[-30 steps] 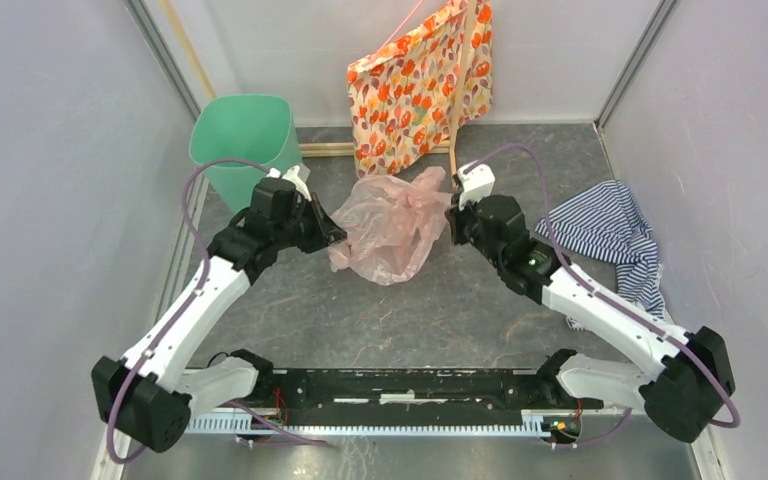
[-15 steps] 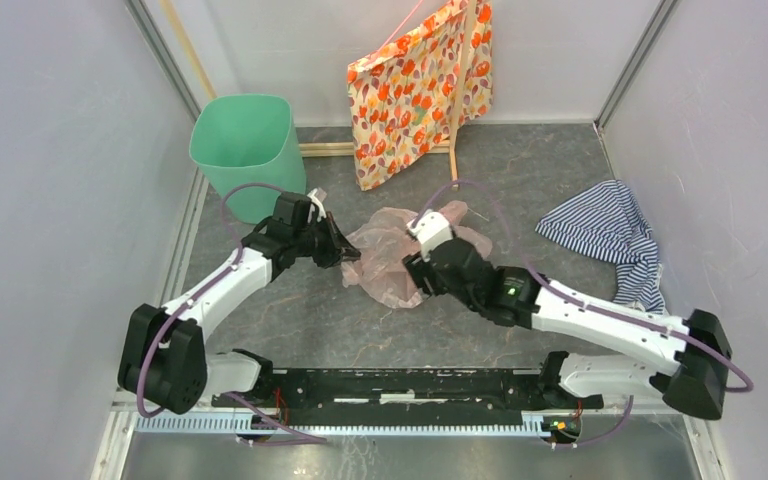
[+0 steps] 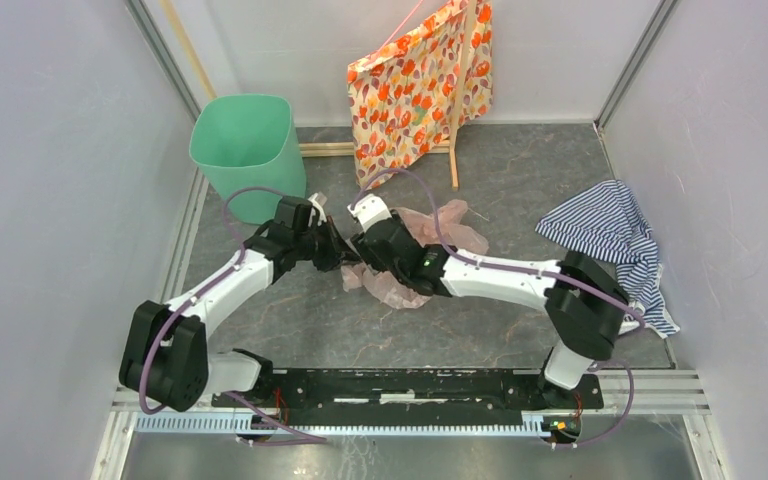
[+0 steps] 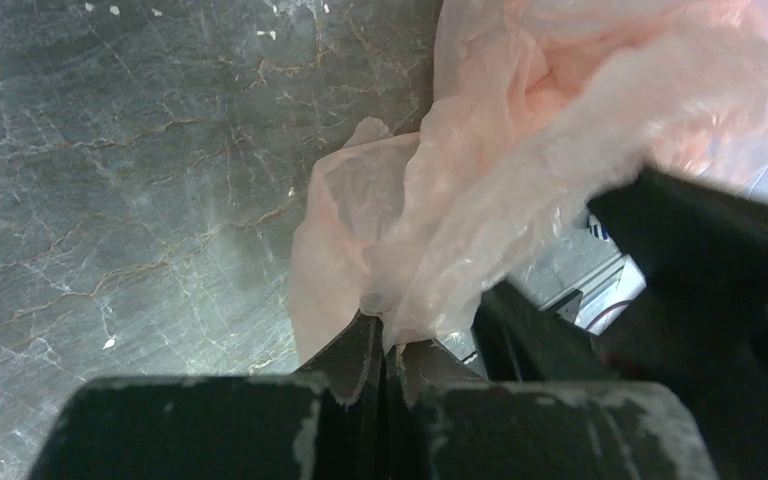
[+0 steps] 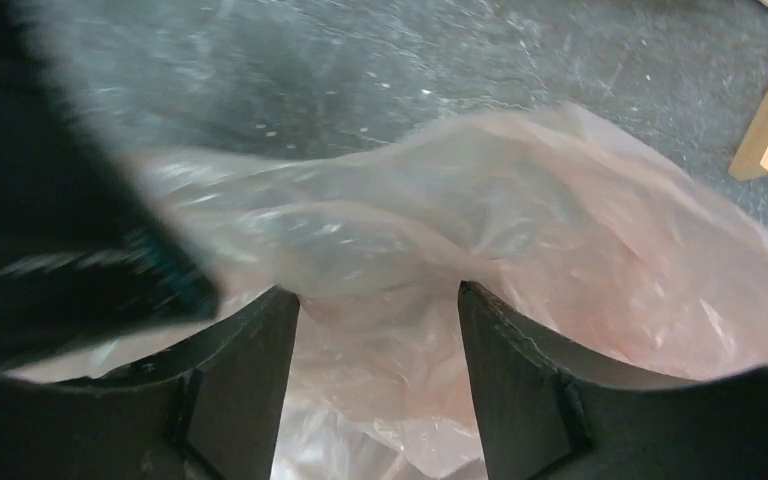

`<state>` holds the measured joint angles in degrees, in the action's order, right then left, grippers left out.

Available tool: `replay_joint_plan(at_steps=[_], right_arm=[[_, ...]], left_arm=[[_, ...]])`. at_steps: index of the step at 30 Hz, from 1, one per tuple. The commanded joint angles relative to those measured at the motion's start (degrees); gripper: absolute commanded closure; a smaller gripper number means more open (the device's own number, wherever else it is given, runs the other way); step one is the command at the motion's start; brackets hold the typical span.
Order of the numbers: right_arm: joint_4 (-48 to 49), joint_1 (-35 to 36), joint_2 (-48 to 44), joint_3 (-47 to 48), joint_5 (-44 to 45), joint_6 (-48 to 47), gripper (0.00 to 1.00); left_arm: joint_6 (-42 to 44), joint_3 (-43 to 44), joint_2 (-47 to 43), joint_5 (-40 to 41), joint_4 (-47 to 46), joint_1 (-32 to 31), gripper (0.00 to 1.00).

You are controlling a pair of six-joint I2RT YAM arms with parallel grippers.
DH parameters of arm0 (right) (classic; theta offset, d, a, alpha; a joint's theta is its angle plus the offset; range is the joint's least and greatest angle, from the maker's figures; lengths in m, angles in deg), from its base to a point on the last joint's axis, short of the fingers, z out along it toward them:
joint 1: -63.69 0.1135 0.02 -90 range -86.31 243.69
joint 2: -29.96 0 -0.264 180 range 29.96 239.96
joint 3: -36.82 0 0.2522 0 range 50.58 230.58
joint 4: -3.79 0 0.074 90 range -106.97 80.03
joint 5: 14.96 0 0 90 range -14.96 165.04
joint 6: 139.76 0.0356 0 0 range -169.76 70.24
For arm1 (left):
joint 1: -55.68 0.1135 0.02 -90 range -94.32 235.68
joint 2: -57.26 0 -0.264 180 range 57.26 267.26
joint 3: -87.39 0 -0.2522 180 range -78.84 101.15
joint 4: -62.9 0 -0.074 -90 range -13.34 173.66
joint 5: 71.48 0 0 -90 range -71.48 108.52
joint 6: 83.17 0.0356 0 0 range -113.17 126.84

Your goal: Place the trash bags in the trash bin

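Observation:
A crumpled pink translucent trash bag (image 3: 430,225) lies on the grey floor in the middle. My left gripper (image 3: 345,252) is shut on its left edge; in the left wrist view the closed fingertips (image 4: 385,345) pinch a fold of the pink bag (image 4: 480,190). My right gripper (image 3: 360,245) is open and pushed against the same bag, right beside the left gripper; in the right wrist view its fingers (image 5: 250,350) stand apart with pink plastic (image 5: 520,230) between them. The mint-green trash bin (image 3: 245,145) stands upright at the back left, apart from the bag.
An orange floral-patterned bag (image 3: 420,85) hangs at the back by a wooden stick (image 3: 457,110). A blue-and-white striped cloth (image 3: 610,235) lies at the right by the wall. Grey walls close in both sides.
My right arm has swung left across the bag until its gripper sits next to the left gripper. The left gripper has kept its hold on the bag's edge, and the bag is more bunched.

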<state>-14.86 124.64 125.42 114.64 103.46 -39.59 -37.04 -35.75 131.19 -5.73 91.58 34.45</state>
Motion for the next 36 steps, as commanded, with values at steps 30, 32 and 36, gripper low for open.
replay_joint_plan(at_steps=[30, 32, 36], right_arm=[[2.58, -11.92, 13.64, 3.87, -8.00, 12.41, 0.33], [2.25, -12.01, 13.95, 4.31, -8.01, 12.61, 0.33], [1.53, -12.07, 14.46, 5.07, -7.64, 13.07, 0.33]], left_arm=[[7.88, -4.69, -12.71, 23.31, 3.77, -11.22, 0.25], [6.45, -5.61, -12.59, 26.57, 2.11, -13.78, 0.24], [3.60, -9.00, -13.51, 35.20, -4.91, -18.26, 0.26]])
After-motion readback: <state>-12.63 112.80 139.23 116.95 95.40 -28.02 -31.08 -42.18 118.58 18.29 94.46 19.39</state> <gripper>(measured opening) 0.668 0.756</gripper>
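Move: The trash bag lies loosely spread, its middle about 11 cm to the right of the right hand, 3 cm farther out and 10 cm below, with its left part already under and between the open right fingers. From the left hand, still pinching the bag's left corner, that middle is some 12 cm right, 3 cm ahead and 8 cm down. The trash bin stands about 21 cm left and 22 cm ahead of the right hand; the flowered cloth is roughly 28 cm ahead and 9 cm right of it. With its fingers kept well open, the right hand drives about 9 cm down and 6 cm forward, drifting a little right, into the left part of the trash bag, then stays low against the film while its wrist tips down and turns clockwise some 10 degrees each. The left hand rises about 3 cm while opening wide to let go of the corner, then draws back and sinks again, ending some 4 cm nearer its base with the wrist tipped up and rolled. ##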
